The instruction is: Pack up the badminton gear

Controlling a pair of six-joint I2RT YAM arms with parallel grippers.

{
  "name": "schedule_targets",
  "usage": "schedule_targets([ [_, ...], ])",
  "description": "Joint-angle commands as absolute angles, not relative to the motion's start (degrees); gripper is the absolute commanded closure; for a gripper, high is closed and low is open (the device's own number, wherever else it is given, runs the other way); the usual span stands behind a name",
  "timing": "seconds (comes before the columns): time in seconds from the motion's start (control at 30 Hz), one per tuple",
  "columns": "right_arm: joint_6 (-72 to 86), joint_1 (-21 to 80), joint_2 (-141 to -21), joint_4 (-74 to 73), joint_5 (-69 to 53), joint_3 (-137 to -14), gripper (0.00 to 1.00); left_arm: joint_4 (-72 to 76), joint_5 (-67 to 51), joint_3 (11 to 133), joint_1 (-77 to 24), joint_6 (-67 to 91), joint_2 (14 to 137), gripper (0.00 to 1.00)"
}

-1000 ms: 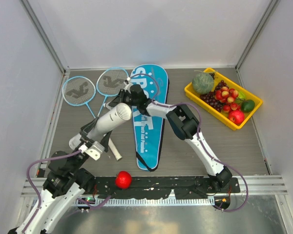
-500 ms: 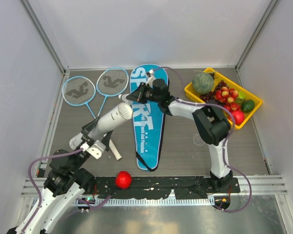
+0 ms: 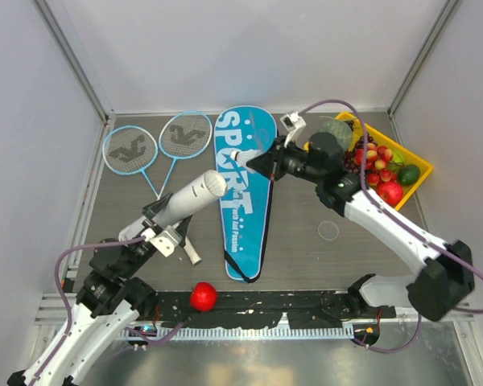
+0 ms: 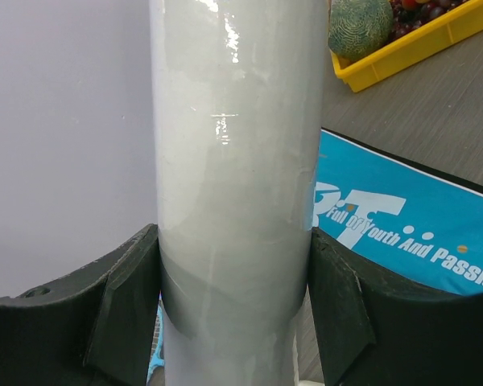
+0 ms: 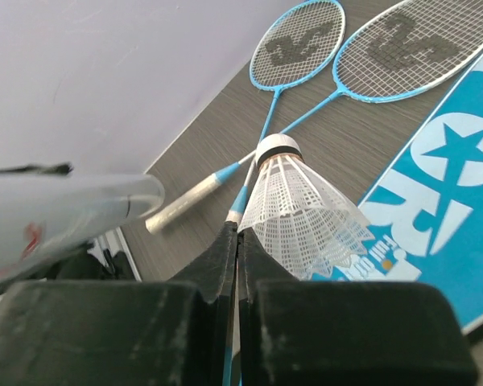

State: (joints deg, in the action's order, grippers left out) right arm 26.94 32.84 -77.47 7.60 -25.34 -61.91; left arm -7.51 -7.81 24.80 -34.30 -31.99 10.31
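My left gripper (image 3: 158,219) is shut on a white tube (image 3: 190,195), holding it tilted with its open end up and to the right; in the left wrist view the tube (image 4: 237,161) fills the space between the fingers (image 4: 125,314). My right gripper (image 3: 256,162) is shut on the skirt edge of a white shuttlecock (image 3: 237,155), which it holds above the blue "SPORT" cover (image 3: 245,201), a little right of the tube's mouth. The right wrist view shows the shuttlecock (image 5: 302,205) at the shut jaws. Two light-blue rackets (image 3: 131,150) (image 3: 186,133) lie at the back left.
A yellow tray (image 3: 315,150) of fruit stands at the back right, just behind my right wrist. A red ball (image 3: 203,296) rests at the near edge. A small clear disc (image 3: 328,230) lies on the table right of the cover. Walls close in on three sides.
My right arm has swung out to the right, carrying the shuttlecock from beside the tube's mouth to over the cover. The left arm and tube have barely shifted.
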Motion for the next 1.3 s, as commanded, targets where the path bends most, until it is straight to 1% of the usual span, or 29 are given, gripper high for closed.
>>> schedule_targets([
  [0.0,16.10,33.13,-64.55,-3.06,-22.85,-58.46,0.95,-3.42,-9.31,25.66,-33.93,-31.90,12.12,0.85],
  [0.03,15.48,33.13,-60.94,-3.86,-22.50,-58.01,0.95,-3.86,-9.40,25.93,-34.01,-31.90,12.65,0.85],
  [0.17,10.30,34.45,-52.76,-8.17,-21.71,-57.65,0.94,-6.58,-10.11,27.33,-33.93,-32.08,15.37,0.85],
  [0.37,4.84,38.05,-48.52,-16.33,-21.18,-63.09,0.95,-8.52,-13.00,28.39,-34.01,-31.90,17.14,0.86],
  [0.7,0.88,44.56,-52.56,-25.22,-21.01,-68.20,0.95,-9.14,-20.74,28.57,-34.01,-31.82,17.75,0.85],
  [0.9,0.97,51.05,-55.54,-25.84,-18.64,-69.43,0.95,-9.67,-23.55,29.44,-34.01,-31.73,19.51,0.86],
  [1.1,1.14,55.63,-59.50,-25.93,-16.09,-70.49,0.95,-10.28,-23.91,29.62,-34.01,-31.73,20.30,0.87],
  [1.27,0.79,57.92,-60.29,-27.15,-12.49,-72.42,0.95,-10.37,-23.47,29.53,-34.10,-31.82,20.21,0.87],
])
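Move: The right hand already holds the shuttlecock; the open tube mouth it is bound for lies about 12 cm to its left, 9 cm back and some 4 cm higher. The sport bag lies almost straight below, about 3 cm right, 1 cm ahead and 23 cm down; the racket handle is 18 cm back, 19 cm left and 24 cm down. From the left hand, gripping the tube, the shuttlecock is roughly 18 cm ahead, 21 cm right, about level. Right hand arcs the held shuttlecock 17 cm back to the tube's mouth; left lowers the tube 5 cm, rightwards. ##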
